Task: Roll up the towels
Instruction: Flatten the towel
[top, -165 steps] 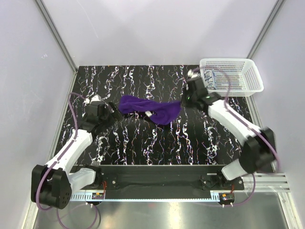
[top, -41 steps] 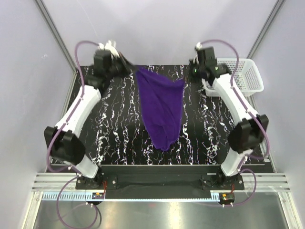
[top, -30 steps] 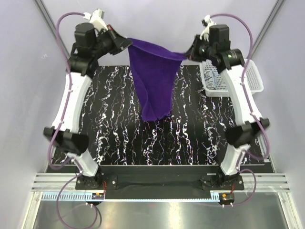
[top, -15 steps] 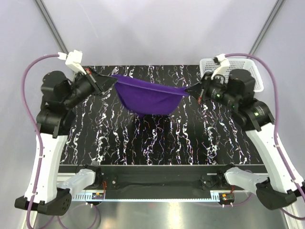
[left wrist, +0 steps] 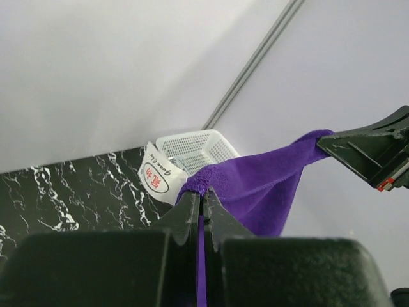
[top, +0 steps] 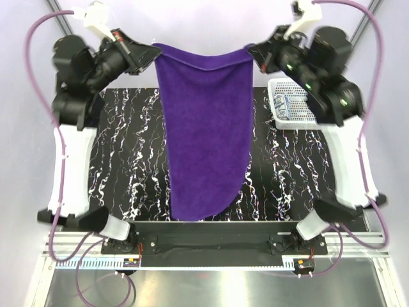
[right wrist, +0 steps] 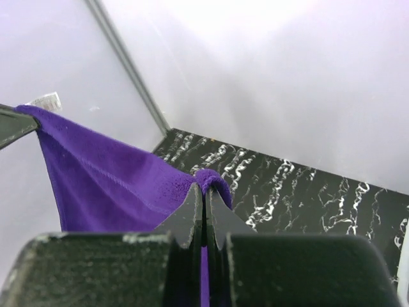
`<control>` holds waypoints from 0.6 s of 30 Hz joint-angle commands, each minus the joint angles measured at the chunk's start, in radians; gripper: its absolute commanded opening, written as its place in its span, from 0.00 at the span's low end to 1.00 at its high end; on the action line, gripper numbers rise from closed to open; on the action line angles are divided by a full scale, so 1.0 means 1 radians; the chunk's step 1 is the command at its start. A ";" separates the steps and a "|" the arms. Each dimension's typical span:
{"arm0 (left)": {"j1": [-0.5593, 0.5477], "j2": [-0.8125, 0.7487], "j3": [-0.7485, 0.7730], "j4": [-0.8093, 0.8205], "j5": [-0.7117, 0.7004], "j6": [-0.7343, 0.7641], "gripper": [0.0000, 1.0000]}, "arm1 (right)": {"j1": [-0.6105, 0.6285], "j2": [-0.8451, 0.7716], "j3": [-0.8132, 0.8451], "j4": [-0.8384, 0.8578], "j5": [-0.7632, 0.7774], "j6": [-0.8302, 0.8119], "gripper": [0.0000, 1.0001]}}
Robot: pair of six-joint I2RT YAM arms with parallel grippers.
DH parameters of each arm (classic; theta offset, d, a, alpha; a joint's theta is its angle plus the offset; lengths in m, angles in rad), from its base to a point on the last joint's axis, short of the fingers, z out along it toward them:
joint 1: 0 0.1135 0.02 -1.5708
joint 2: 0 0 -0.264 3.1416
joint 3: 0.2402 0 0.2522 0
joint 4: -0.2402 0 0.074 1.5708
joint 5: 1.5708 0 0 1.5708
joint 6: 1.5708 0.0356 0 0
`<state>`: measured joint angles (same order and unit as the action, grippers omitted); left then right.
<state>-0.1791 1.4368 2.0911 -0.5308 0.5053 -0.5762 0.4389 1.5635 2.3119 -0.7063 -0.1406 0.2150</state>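
The purple towel (top: 208, 128) hangs high above the table, stretched flat between both arms, its lower end reaching near the table's front edge. My left gripper (top: 153, 52) is shut on its upper left corner, where a white label (left wrist: 158, 178) sticks out beside the closed fingers (left wrist: 189, 214). My right gripper (top: 254, 51) is shut on the upper right corner (right wrist: 211, 179). The patterned white towel (top: 289, 107) lies in the white basket (top: 319, 118) at the back right.
The black marbled table (top: 128, 160) lies below the raised towel. The white mesh basket sits at its back right corner, just under my right arm. Light walls and a metal frame post (left wrist: 255, 61) close in the workspace.
Both arms rose, so the sagging purple towel now hangs full length as a flat sheet. Both grips are now shut on its corners.
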 commanded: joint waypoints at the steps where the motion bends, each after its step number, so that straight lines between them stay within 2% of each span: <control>1: 0.035 0.117 0.015 0.086 0.045 -0.053 0.00 | -0.020 0.154 0.113 -0.068 0.042 -0.040 0.00; 5: 0.072 0.244 0.104 0.181 0.136 -0.111 0.00 | -0.061 0.253 0.178 -0.036 -0.013 -0.006 0.00; 7: 0.096 0.325 0.223 0.190 0.166 -0.155 0.00 | -0.086 0.302 0.271 -0.045 -0.030 0.009 0.00; 10: 0.133 0.379 0.360 0.190 0.229 -0.226 0.00 | -0.100 0.333 0.381 -0.082 -0.048 -0.003 0.00; 11: 0.141 0.370 0.360 0.202 0.255 -0.235 0.00 | -0.100 0.322 0.380 -0.084 -0.056 -0.009 0.00; 12: 0.148 0.353 0.345 0.207 0.260 -0.237 0.00 | -0.100 0.279 0.360 -0.076 -0.063 -0.014 0.00; 15: 0.168 0.210 0.145 0.265 0.274 -0.229 0.00 | -0.098 0.129 0.171 0.009 -0.108 0.003 0.00; 16: 0.171 0.118 0.004 0.297 0.277 -0.220 0.00 | -0.100 0.086 0.038 0.028 -0.123 0.023 0.00; 18: 0.173 0.027 -0.125 0.298 0.280 -0.197 0.00 | -0.098 -0.042 -0.098 0.056 -0.160 0.053 0.00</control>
<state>-0.0063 1.6543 2.0739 -0.3508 0.7128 -0.7734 0.3389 1.7363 2.3402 -0.7486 -0.2211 0.2325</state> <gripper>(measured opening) 0.016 0.014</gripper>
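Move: Between the two raised hands the purple towel hangs by its top corners. Its middle is about 10 cm to the left hand's right and as far to the right hand's left, some 11 cm back and 23 cm below both, with the lower end trailing towards the near table edge. The white basket is roughly 17 cm ahead, 25 cm right and 50 cm below the right hand; the blue towel inside it is about 15 ahead, 17 right, equally low. Flinging the purple towel outward, both shut grippers keep their pinch on its top corners and sweep forward over the table, some 14 cm on the left and 12 cm on the right. They sink 6 to 9 cm and tip down about 10 degrees, then snap back around 5 cm towards the bases. ##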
